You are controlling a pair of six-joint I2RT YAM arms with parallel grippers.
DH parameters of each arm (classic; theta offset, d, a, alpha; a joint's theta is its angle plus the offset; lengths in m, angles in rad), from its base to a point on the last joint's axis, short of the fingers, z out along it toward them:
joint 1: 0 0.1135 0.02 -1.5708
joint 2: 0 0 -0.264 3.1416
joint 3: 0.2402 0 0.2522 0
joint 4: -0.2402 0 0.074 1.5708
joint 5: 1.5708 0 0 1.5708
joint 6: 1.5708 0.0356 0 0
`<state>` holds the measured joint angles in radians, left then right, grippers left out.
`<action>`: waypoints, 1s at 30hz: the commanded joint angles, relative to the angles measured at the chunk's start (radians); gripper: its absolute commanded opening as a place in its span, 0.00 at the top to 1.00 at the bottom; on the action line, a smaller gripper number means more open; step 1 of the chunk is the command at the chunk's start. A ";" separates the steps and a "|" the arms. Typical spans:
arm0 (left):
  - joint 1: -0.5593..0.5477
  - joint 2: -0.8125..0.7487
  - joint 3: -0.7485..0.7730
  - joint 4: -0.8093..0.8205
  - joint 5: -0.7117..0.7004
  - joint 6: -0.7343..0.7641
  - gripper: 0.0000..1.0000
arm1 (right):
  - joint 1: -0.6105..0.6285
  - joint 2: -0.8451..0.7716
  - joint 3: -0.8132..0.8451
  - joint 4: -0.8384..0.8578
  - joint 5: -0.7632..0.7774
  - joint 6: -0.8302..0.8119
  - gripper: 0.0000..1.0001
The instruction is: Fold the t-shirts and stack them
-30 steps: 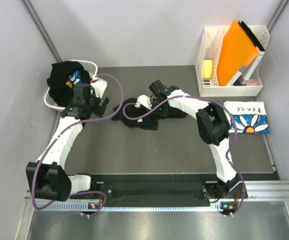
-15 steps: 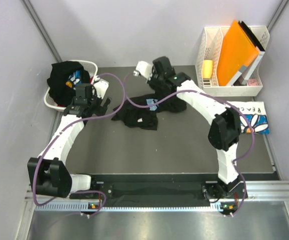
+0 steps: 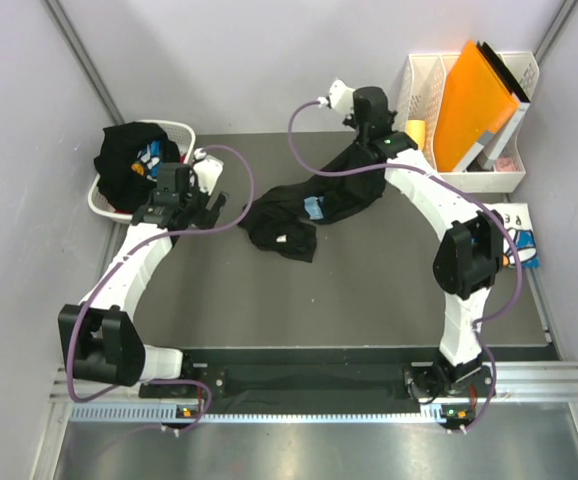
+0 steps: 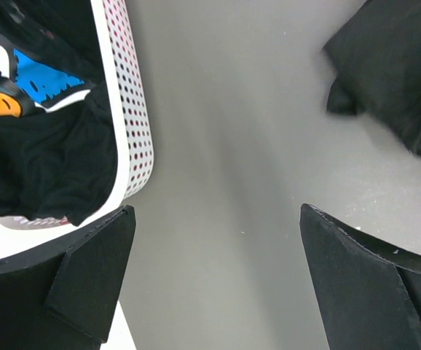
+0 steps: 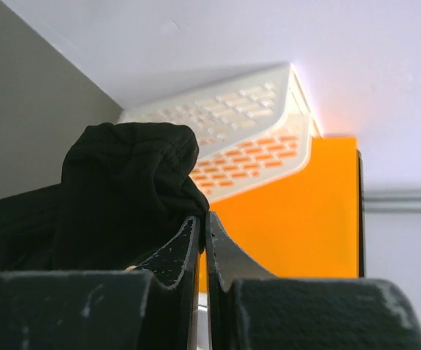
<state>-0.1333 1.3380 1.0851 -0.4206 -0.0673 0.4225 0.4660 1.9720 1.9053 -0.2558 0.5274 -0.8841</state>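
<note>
A black t-shirt (image 3: 309, 205) lies crumpled at mid-table, one end drawn up toward the back right. My right gripper (image 3: 371, 125) is shut on that raised end, and the pinched fabric (image 5: 123, 182) bunches over the closed right gripper (image 5: 205, 219). My left gripper (image 3: 187, 212) hangs open over bare table beside the basket, and nothing lies between the fingers of the left gripper (image 4: 215, 211). The shirt's near edge (image 4: 392, 73) shows to its right. Another black t-shirt (image 3: 129, 160) with a colourful print (image 4: 21, 95) fills the basket. A folded white daisy t-shirt (image 3: 514, 245) lies at the right, partly hidden by the right arm.
The white laundry basket (image 3: 99, 200) stands at the back left, its perforated wall (image 4: 134, 131) close to my left finger. A white file organiser (image 3: 464, 180) with an orange folder (image 3: 474, 100) stands at the back right, just behind the right gripper. Walls close both sides.
My right gripper has risen and swung toward the back right, drawing the black t-shirt out into a long band. The left arm has shifted slightly right and stays open.
</note>
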 commanded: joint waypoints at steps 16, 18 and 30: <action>-0.075 0.131 0.116 -0.096 0.265 0.047 0.01 | -0.053 -0.101 -0.100 0.179 0.141 -0.128 1.00; -0.130 0.164 0.113 -0.096 0.280 0.047 0.01 | -0.053 -0.091 -0.094 0.171 0.141 -0.125 1.00; -0.278 0.411 0.185 0.046 0.252 0.048 0.01 | -0.056 -0.071 -0.077 0.130 0.129 -0.092 1.00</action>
<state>-0.4084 1.7153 1.1950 -0.4637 0.1867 0.4591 0.4114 1.9213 1.7985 -0.1421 0.6533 -0.9981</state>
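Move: To the left hand's right, about 17 cm off, 2 cm back and 16 cm below, lies the loose left end of the t-shirt; the blue patch is some 9 cm farther right and 3 cm farther out than that end. The laundry basket stands about 10 cm left and 8 cm ahead of the left hand. The right hand, already pinching the shirt's far right part in the air, has the file rack roughly 17 cm to its right, 3 cm back and 16 cm lower. Swinging right about 15 cm and down about 10, the wide-open left hand leaves the basket for the t-shirt's left end after a slow start, turning some 25 degrees clockwise and tipping further down. The right hand keeps its pinch and draws the raised cloth about 5 cm right towards the file rack, rising a few centimetres, then sinking most of the way back. ##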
